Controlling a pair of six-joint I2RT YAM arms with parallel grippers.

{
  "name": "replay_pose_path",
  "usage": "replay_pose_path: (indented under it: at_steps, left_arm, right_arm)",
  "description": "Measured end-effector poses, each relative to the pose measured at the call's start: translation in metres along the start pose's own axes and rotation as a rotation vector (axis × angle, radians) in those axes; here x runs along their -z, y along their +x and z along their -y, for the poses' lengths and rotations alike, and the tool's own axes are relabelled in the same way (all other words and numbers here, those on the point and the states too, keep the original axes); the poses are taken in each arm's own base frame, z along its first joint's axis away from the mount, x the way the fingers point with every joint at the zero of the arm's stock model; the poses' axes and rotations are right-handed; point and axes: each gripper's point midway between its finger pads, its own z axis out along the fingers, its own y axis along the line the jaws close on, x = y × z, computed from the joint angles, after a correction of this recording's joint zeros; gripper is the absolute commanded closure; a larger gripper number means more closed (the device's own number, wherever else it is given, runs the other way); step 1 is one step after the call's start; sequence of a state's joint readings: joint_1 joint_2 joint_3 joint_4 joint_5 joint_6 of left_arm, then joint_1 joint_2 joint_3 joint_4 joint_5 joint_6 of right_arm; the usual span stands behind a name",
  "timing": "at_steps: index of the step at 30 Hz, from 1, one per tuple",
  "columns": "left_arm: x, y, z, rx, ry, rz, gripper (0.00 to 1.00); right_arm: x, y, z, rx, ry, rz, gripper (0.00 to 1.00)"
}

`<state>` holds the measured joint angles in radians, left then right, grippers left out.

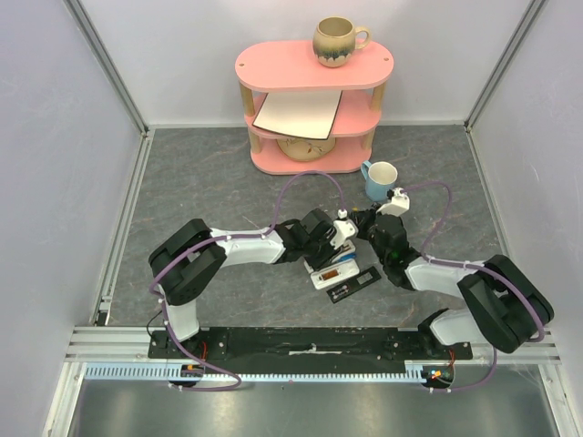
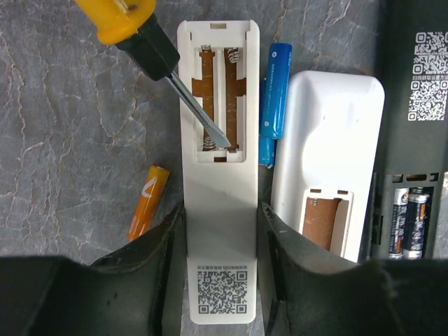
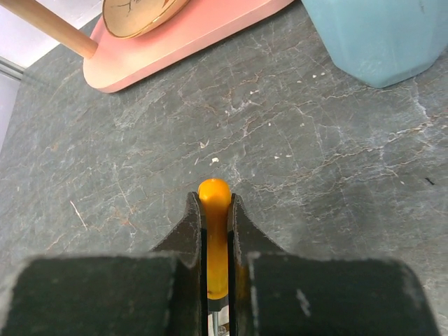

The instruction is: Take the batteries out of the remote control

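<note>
My left gripper (image 2: pixel 222 217) is shut on the lower end of a white remote control (image 2: pixel 217 175), which lies face down with its battery bay (image 2: pixel 218 98) open and empty, springs showing. The right gripper (image 3: pixel 215 203) is shut on an orange-handled screwdriver (image 3: pixel 215 238), and the screwdriver's blade tip (image 2: pixel 220 140) rests inside that bay. Loose batteries lie on the table: an orange one (image 2: pixel 148 201) to the left and two blue ones (image 2: pixel 276 89) to the right. A second white remote (image 2: pixel 325 140) lies alongside, and a black remote (image 2: pixel 413 126) still holds two cells (image 2: pixel 409 222). Both grippers meet over the remotes (image 1: pixel 332 271).
A pink three-tier shelf (image 1: pixel 312 64) stands at the back with a brown mug (image 1: pixel 337 41) on top, a white board (image 1: pixel 299 114) and a bowl (image 1: pixel 305 147) below. A blue mug (image 1: pixel 380 179) stands just behind the right gripper. Walls enclose the grey table.
</note>
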<state>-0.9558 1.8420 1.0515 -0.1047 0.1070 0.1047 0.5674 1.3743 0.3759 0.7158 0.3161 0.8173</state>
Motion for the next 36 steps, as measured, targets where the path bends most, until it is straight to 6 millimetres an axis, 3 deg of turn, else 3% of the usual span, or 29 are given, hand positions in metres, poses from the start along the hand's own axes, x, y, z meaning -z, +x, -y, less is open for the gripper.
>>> replay_pose_path:
  at_steps: [7, 13, 19, 22, 28, 36]
  left_arm:
    - [0.001, -0.001, 0.002, -0.007, -0.009, 0.023, 0.98]
    - [0.018, 0.018, -0.014, 0.038, -0.089, 0.023, 0.98]
    - [0.054, 0.045, -0.028, 0.086, -0.170, 0.053, 0.98]
    - [0.077, 0.038, -0.038, 0.128, -0.207, 0.142, 0.98]
    - [0.126, 0.020, -0.078, 0.248, -0.345, 0.347, 0.98]
    - [0.152, 0.039, -0.120, 0.404, -0.529, 0.395, 0.98]
  right_arm:
    - [0.013, -0.013, 0.001, 0.033, 0.013, 0.023, 1.00]
    - [0.034, -0.054, -0.045, -0.016, -0.142, 0.137, 1.00]
    - [0.045, -0.071, -0.055, -0.021, -0.179, 0.184, 1.00]
    - [0.048, -0.076, -0.056, -0.017, -0.186, 0.196, 1.00]
    - [0.049, -0.073, -0.054, 0.001, -0.179, 0.187, 1.00]
    - [0.048, -0.067, -0.052, 0.022, -0.175, 0.163, 1.00]
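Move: The slim white remote, already emptied, is in the left hand, its open compartment about 5 cm right and 3 ahead of that hand; clear table opens some 20 cm left and 3 ahead. Two blue batteries lie about 6 cm right and 1 ahead, an orange one 6 ahead and 3 left, the wide white remote 4 back and 4 right. From the right hand the compartment sits about 6 back, 3 left, 7 below; the mug 9 ahead, 6 right. The slim white remote parts from the screwdriver: the left hand, still gripping it, slides it low to the left, then lifts it while carrying on left and a little forward, about 17 cm left and 9 up in all, swinging it some 35 degrees counter-clockwise. The right hand keeps the screwdriver and raises its tip quickly out of the compartment, roughly 10 cm, easing back slightly. ##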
